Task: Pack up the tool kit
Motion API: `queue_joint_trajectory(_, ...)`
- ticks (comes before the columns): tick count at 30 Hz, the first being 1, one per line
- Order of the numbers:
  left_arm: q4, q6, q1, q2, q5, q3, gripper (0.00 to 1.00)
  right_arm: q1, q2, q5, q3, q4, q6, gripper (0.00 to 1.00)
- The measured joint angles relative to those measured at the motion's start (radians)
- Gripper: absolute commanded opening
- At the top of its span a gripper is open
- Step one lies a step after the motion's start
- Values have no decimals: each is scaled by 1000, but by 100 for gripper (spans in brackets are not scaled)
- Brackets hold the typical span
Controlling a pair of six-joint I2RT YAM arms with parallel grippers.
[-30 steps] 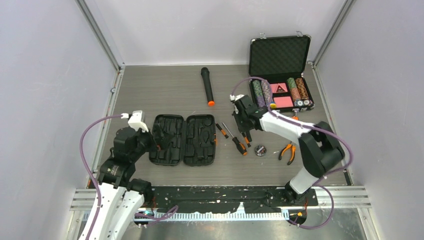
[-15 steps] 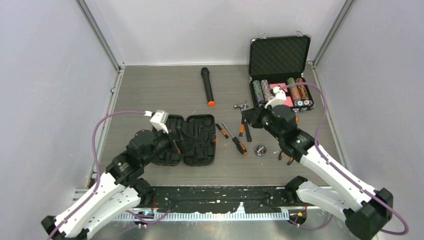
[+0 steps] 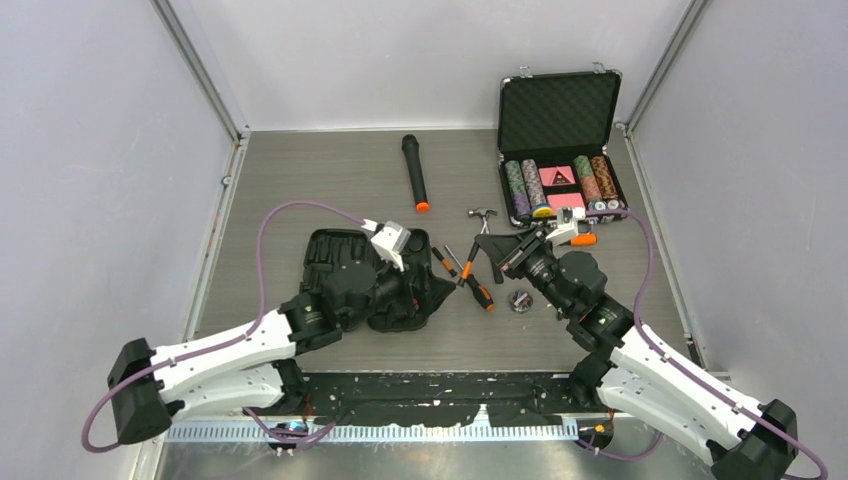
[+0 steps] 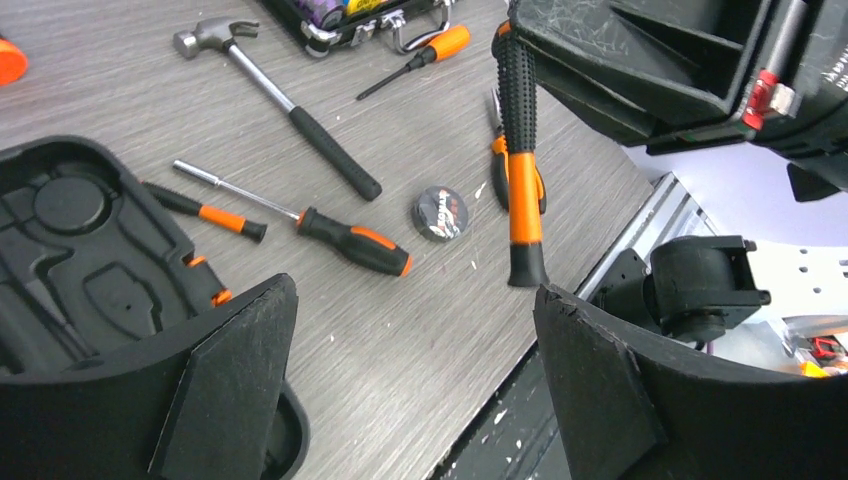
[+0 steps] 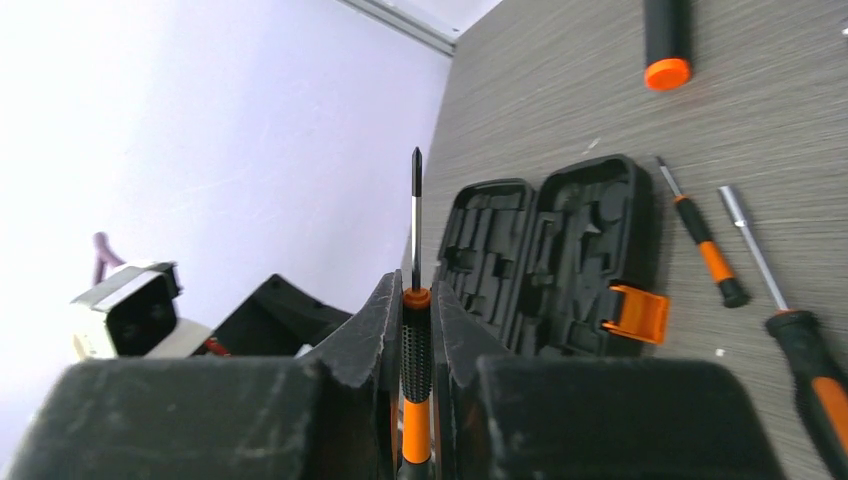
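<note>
The tool kit [image 3: 327, 252] lies open on the table, its moulded slots up and its orange latch [image 5: 636, 313] on the right rim. My left gripper [image 4: 415, 300] is open and holds nothing; it hangs over the case's right edge. My right gripper [image 5: 416, 330] is shut on an orange-black screwdriver [image 5: 416, 345] whose shaft points toward the table's back. In the left wrist view that screwdriver [image 4: 520, 180] hangs handle-down off the table. Two screwdrivers [image 4: 350, 240] [image 4: 205, 212] and a hammer [image 4: 275, 95] lie beside the case. Pliers [image 4: 496, 165] show partly behind the held tool.
An open metal-edged case of poker chips [image 3: 560, 150] stands at the back right, with a small orange screwdriver [image 3: 583, 239] in front of it. A black microphone [image 3: 414, 172] lies behind the tool kit. A small round black disc [image 3: 519, 299] sits near the right arm.
My left arm has swung right from the case's left edge, across it, to its right edge. My right arm has re-posed while keeping hold of the screwdriver above the table.
</note>
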Motion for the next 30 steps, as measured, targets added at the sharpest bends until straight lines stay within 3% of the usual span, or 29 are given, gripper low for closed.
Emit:
queue_joint_trajectory(8, 145, 25, -35, 108, -12, 18, 77, 59, 0, 49, -5, 64, 43, 5)
queue_joint_trajectory(11, 173, 26, -40, 127, -8, 25, 67, 69, 1, 59, -7, 70, 47, 6)
queue_joint_trajectory(14, 194, 25, -43, 143, -3, 27, 48, 74, 3, 65, -9, 77, 49, 5)
queue_joint_trajectory(15, 198, 23, -43, 147, -2, 27, 37, 74, 3, 67, -10, 77, 49, 5)
queue_joint_trajectory(17, 202, 27, -43, 152, 0, 27, 4, 76, 3, 72, -12, 78, 48, 7)
queue_joint_trajectory(20, 190, 51, -45, 151, 3, 34, 0, 77, 4, 78, -16, 77, 47, 23)
queue_joint_trajectory(21, 176, 65, -45, 149, 4, 38, 0, 78, 5, 77, -16, 77, 43, 35)
queue_joint_trajectory(23, 136, 95, -37, 132, 13, 45, 0, 79, 5, 72, -15, 75, 30, 49)
queue_joint_trajectory(30, -170, 249, 121, -47, 89, 97, 0, 65, -27, 47, 82, -109, -209, 81)
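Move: My right hand holds the small screwdriver at its fingertips, my open left fingers about 7 cm left, 5 cm nearer and 3 cm lower. From my left hand the screwdriver's middle is roughly 7 cm right, 5 cm ahead and 3 cm up. About 20 cm below my left hand lie the open tool case, 13 cm left and 8 cm ahead; the long screwdriver, 9 cm right and 10 cm ahead; the short screwdriver, 3 cm right and 13 cm ahead. I slide my open left hand some 4 cm to the right until its fingers straddle the butt of the handle, and close them on it while my right hand, eased about 1 cm left and up, holds still. Then my right fingers open and my left hand draws the screwdriver about 7 cm left, a little forward and up, back over the tool case. ##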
